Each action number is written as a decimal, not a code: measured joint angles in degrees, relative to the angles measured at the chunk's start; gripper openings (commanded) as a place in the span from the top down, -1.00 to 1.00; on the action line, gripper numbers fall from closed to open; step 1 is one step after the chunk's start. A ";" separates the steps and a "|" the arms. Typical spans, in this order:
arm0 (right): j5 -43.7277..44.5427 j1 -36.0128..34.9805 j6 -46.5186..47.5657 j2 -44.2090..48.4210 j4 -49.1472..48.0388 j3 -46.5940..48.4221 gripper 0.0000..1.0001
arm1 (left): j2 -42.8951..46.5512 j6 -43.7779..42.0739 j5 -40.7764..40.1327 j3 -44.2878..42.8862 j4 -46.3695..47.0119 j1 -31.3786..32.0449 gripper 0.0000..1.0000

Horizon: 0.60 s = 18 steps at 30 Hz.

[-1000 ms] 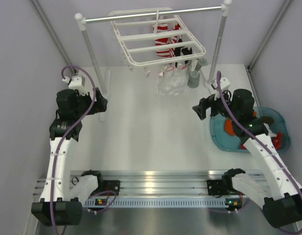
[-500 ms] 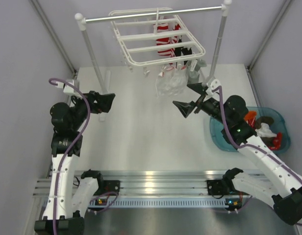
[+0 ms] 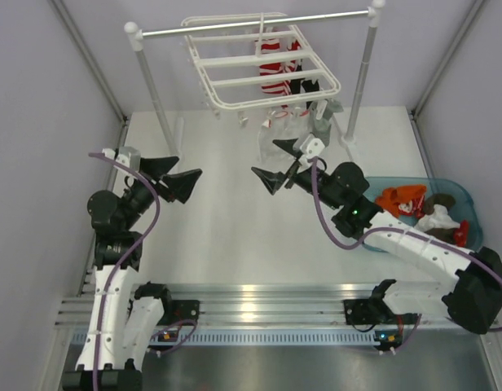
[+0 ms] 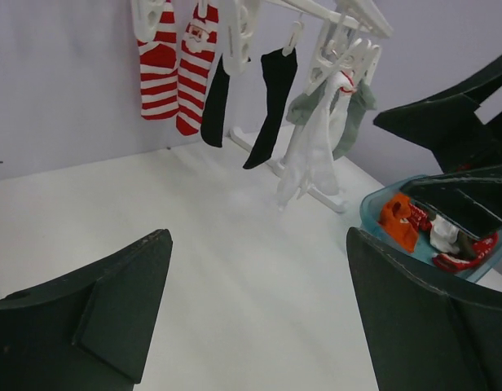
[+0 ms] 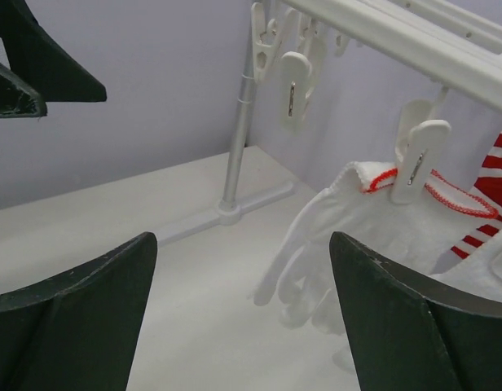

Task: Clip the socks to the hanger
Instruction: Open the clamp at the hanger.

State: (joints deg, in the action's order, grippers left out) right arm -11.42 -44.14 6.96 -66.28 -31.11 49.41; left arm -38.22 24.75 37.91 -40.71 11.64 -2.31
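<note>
The white hanger [image 3: 263, 69] hangs from the rail at the back. Clipped under it are red-and-white striped socks [image 4: 157, 73], black socks [image 4: 271, 90], a white piece with a red cuff [image 5: 373, 220] and a grey sock [image 4: 361, 114]. Loose socks [image 3: 402, 198], orange, white, brown and red, lie in a teal bin. My left gripper [image 3: 190, 165] is open and empty above the table at left, pointing right. My right gripper [image 3: 263, 157] is open and empty near the middle, just in front of the hanging white piece. Free clips [image 5: 293, 85] dangle from the crossbar above it.
The silver rail [image 3: 251, 24] rests on two white posts, and one post foot [image 5: 231, 212] lies on the table ahead of the right gripper. The teal bin [image 3: 471, 204] sits at the right edge. An aluminium mounting rail [image 3: 251, 301] runs along the near edge.
Both arms have swung inward. The right gripper left the bin and moved left toward the hanging socks. The left gripper moved right and forward. Both stay open and empty.
</note>
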 measured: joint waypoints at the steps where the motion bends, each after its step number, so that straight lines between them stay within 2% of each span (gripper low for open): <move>1: 0.90 -0.63 0.57 -1.36 -0.63 0.46 -0.68 | 0.09 -0.48 0.79 0.15 0.63 0.00 -0.85; 2: 1.68 -1.14 1.03 -2.51 -1.14 0.90 -0.59 | 0.09 -1.03 1.86 0.22 1.38 0.00 -0.84; 8: 6.86 -3.93 4.17 -8.41 -8.85 3.93 -0.42 | -0.13 -2.67 5.35 0.35 3.26 0.00 -0.83; 18: 13.29 -5.18 9.55 -18.43 -20.98 8.44 -0.31 | -2.40 -2.16 6.67 0.35 6.54 0.22 -0.83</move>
State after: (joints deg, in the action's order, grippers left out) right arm 1.87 -49.32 16.51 -84.71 -52.10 57.84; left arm -40.62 22.59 44.58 -40.36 18.17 -2.09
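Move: The empty clamp on the hanger's near bar hangs about 8 cm ahead of the right hand, 7 cm to its left and some 6 cm above. The clamp holding the white sock is about 10 cm ahead, 2 cm to the right and 5 cm above; the empty corner clamp is roughly 10 cm ahead, 13 cm left and 7 cm above. From the left hand, the aimed-at clamp lies some 9 cm ahead, 13 cm right and 6 cm above. The empty clamp is closed in on by the right hand, which goes about 5 cm forward and nearly as far left, rising some 2.5 cm after a slight dip. The wrist tips the fingers up and turns clockwise, some 10 degrees each, bringing the clamp in line between the fingertips, while the wide-open fingers draw in by about a quarter, with no grip on it yet. ##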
